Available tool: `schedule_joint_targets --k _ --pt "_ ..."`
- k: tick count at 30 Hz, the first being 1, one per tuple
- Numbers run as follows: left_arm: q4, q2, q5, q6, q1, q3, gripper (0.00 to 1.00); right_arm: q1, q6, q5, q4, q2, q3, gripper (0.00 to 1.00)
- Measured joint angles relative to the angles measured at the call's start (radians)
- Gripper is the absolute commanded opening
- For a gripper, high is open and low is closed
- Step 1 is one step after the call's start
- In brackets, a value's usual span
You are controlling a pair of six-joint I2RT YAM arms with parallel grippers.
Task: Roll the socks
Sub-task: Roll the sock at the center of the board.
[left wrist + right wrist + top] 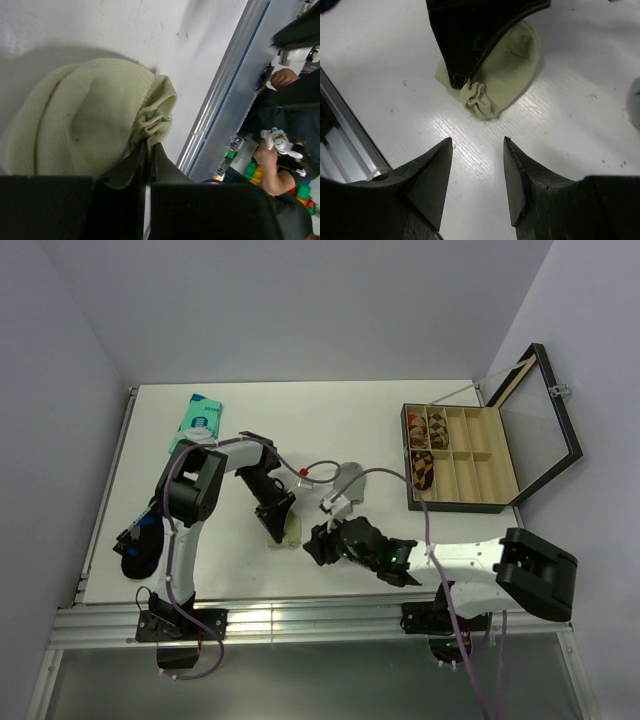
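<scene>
The pale beige sock point(85, 125) lies bunched in a rounded bundle on the white table near the front edge. My left gripper point(148, 146) is shut on its gathered cuff, fingers point(470, 35) pointing down onto the sock point(517, 62). The same sock point(290, 536) shows just under the left gripper point(278, 524) in the top view. My right gripper point(477, 141) stands open a short way in front of the sock, nothing between its fingers; from above the right gripper point(314, 541) sits right beside the bundle. The grey sock point(352, 478) lies flat farther back.
A teal packet point(197, 420) lies at the back left and a dark cloth point(140, 545) at the left edge. An open compartment box point(470, 475) with its lid up stands at the right. The table's metal front rail point(220, 95) runs close to the beige sock.
</scene>
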Motion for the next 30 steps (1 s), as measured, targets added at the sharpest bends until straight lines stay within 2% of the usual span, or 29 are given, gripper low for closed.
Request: schedule_joint_targets --k 5,13,30 --pt "-0.048 0.034 0.000 -0.009 0.001 0.010 0.03 0.043 -0.109 -0.004 0.000 0.177 0.115 0.52" --pt "-0.084 0.050 -0.016 -0.015 0.008 0.013 0.05 0.113 -0.221 0.008 -0.013 0.342 0.285 0.54" --pt "-0.111 0.050 -0.043 0.009 0.019 -0.019 0.06 0.172 -0.325 0.085 -0.124 0.488 0.383 0.52"
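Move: The cream sock, part rolled, is already pinched in the shut left fingers, its middle about 2 cm ahead of that hand, 1 cm right and 1 cm lower. From the open right hand it lies some 6 cm left, 3 cm ahead and 7 cm below. The grey sock lies about 12 cm ahead of the right hand, 9 cm to its right and 7 cm lower. Open right hand sweeps about 8 cm left, then down towards the cream sock the still-pinching left drags back-left. ##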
